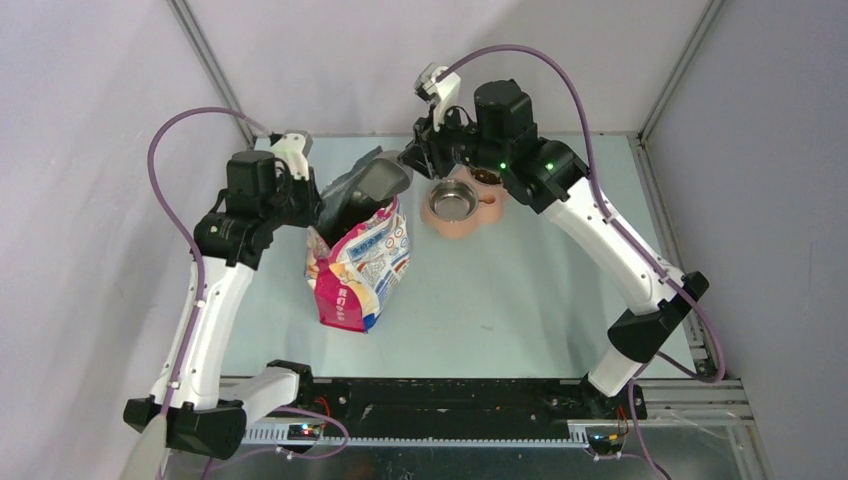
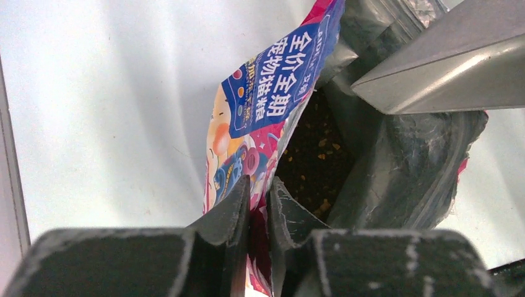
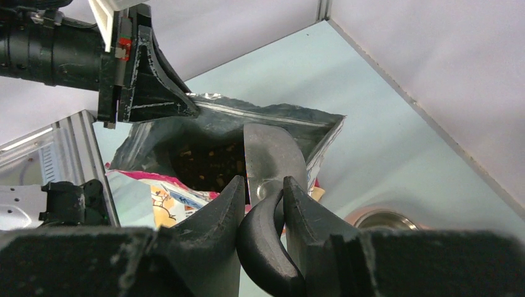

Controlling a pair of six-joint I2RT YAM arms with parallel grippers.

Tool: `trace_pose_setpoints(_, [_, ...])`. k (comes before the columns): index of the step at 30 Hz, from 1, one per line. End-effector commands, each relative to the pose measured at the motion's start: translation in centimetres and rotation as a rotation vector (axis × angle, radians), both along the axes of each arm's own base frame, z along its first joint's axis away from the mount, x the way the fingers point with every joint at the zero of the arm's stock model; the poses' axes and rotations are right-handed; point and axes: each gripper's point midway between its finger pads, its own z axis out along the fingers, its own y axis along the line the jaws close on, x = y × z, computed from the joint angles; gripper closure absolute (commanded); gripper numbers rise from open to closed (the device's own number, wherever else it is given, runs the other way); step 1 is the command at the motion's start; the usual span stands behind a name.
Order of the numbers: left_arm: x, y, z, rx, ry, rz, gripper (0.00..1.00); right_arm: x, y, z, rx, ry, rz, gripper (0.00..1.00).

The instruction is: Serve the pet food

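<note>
The printed pet food bag point(image 1: 357, 268) stands upright with its top open. My left gripper point(image 1: 318, 207) is at its left rim. In the left wrist view that gripper point(image 2: 260, 185) is shut on the bag wall point(image 2: 269, 93), and dark brown pet food point(image 2: 312, 164) lies inside. My right gripper point(image 1: 410, 160) holds a grey metal scoop point(image 1: 372, 185) over the bag mouth. Seen from the right wrist, this gripper point(image 3: 262, 185) is shut on the scoop's black handle point(image 3: 266, 241), and the scoop's blade point(image 3: 269, 154) points into the bag above the pet food point(image 3: 207, 164).
A pink feeder stand point(image 1: 450, 225) with a steel bowl point(image 1: 455, 200) sits just right of the bag, and a second bowl point(image 1: 487, 178) lies partly under the right arm. The steel bowl point(image 3: 381, 218) also shows low in the right wrist view.
</note>
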Motion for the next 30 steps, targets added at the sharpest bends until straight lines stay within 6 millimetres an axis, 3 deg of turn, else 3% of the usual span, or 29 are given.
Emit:
trace_pose_setpoints(1, [0.7, 0.3, 0.9, 0.011, -0.054, 0.006, 0.86, 0.7, -0.1, 2.3, 0.022, -0.087, -0.023, 1.0])
trace_pose_setpoints(5, [0.7, 0.1, 0.2, 0.003, -0.052, 0.004, 0.99, 0.0, 0.7, -0.6, -0.023, -0.031, -0.004, 1.0])
trace_pose_setpoints(10, [0.3, -1.4, 1.4, -0.088, -0.092, -0.041, 1.0, -1.5, 2.7, -2.3, -0.078, -0.042, 0.027, 1.0])
trace_pose_setpoints(12, [0.2, -2.5, 2.0, -0.157, -0.114, -0.072, 1.0, -1.4, 3.5, -2.7, -0.112, -0.056, 0.004, 1.0])
trace_pose_setpoints(15, [0.1, -3.7, 2.8, -0.261, -0.136, -0.079, 1.0, 0.3, 3.6, -3.5, -0.165, -0.059, -0.113, 1.0])
trace_pose_setpoints(17, [0.1, -3.6, 3.2, -0.283, -0.154, -0.055, 1.0, 1.3, 4.3, -5.5, -0.208, -0.008, -0.131, 1.0])
trace_pose_setpoints(18, [0.3, -3.0, 3.3, -0.273, -0.162, -0.023, 1.0, 1.4, 4.1, -5.2, -0.211, 0.013, -0.144, 1.0])
trace_pose_setpoints(19, [0.4, -2.7, 3.4, -0.266, -0.169, -0.006, 1.0, 1.9, 4.6, -6.6, -0.236, 0.041, -0.148, 1.0])
trace_pose_setpoints(20, [0.4, -2.1, 3.7, -0.254, -0.19, 0.025, 1.0, 2.1, 4.3, -6.3, -0.236, 0.062, -0.163, 1.0])
trace_pose_setpoints(21, [0.5, -1.8, 3.6, -0.25, -0.196, 0.044, 1.0, 2.7, 4.6, -7.7, -0.262, 0.085, -0.17, 1.0])
trace_pose_setpoints(25, [0.0, 0.1, 4.6, -0.249, -0.281, 0.146, 1.0, 3.8, 5.0, -9.6, -0.282, 0.134, -0.222, 1.0])
trace_pose_setpoints(30, [-0.3, 0.4, 4.3, -0.249, -0.284, 0.165, 1.0, 5.3, 5.5, -11.7, -0.311, 0.129, -0.288, 1.0])
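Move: From the right hand, which holds the scoop, the bag mouth lies about 13 cm left, 1 cm back and 15 cm below. The empty bowl stands roughly 8 cm ahead and 6 cm right of this hand, the food bowl 14 cm ahead and 13 cm right, both some 36 cm down. From the left hand, its fingers already astride the bag's rim, the mouth's middle is 7 cm right, 1 cm ahead and 3 cm below. Right hand lowers the scoop about 13 cm, and left, into the bag; left fingers shut on its rim. ##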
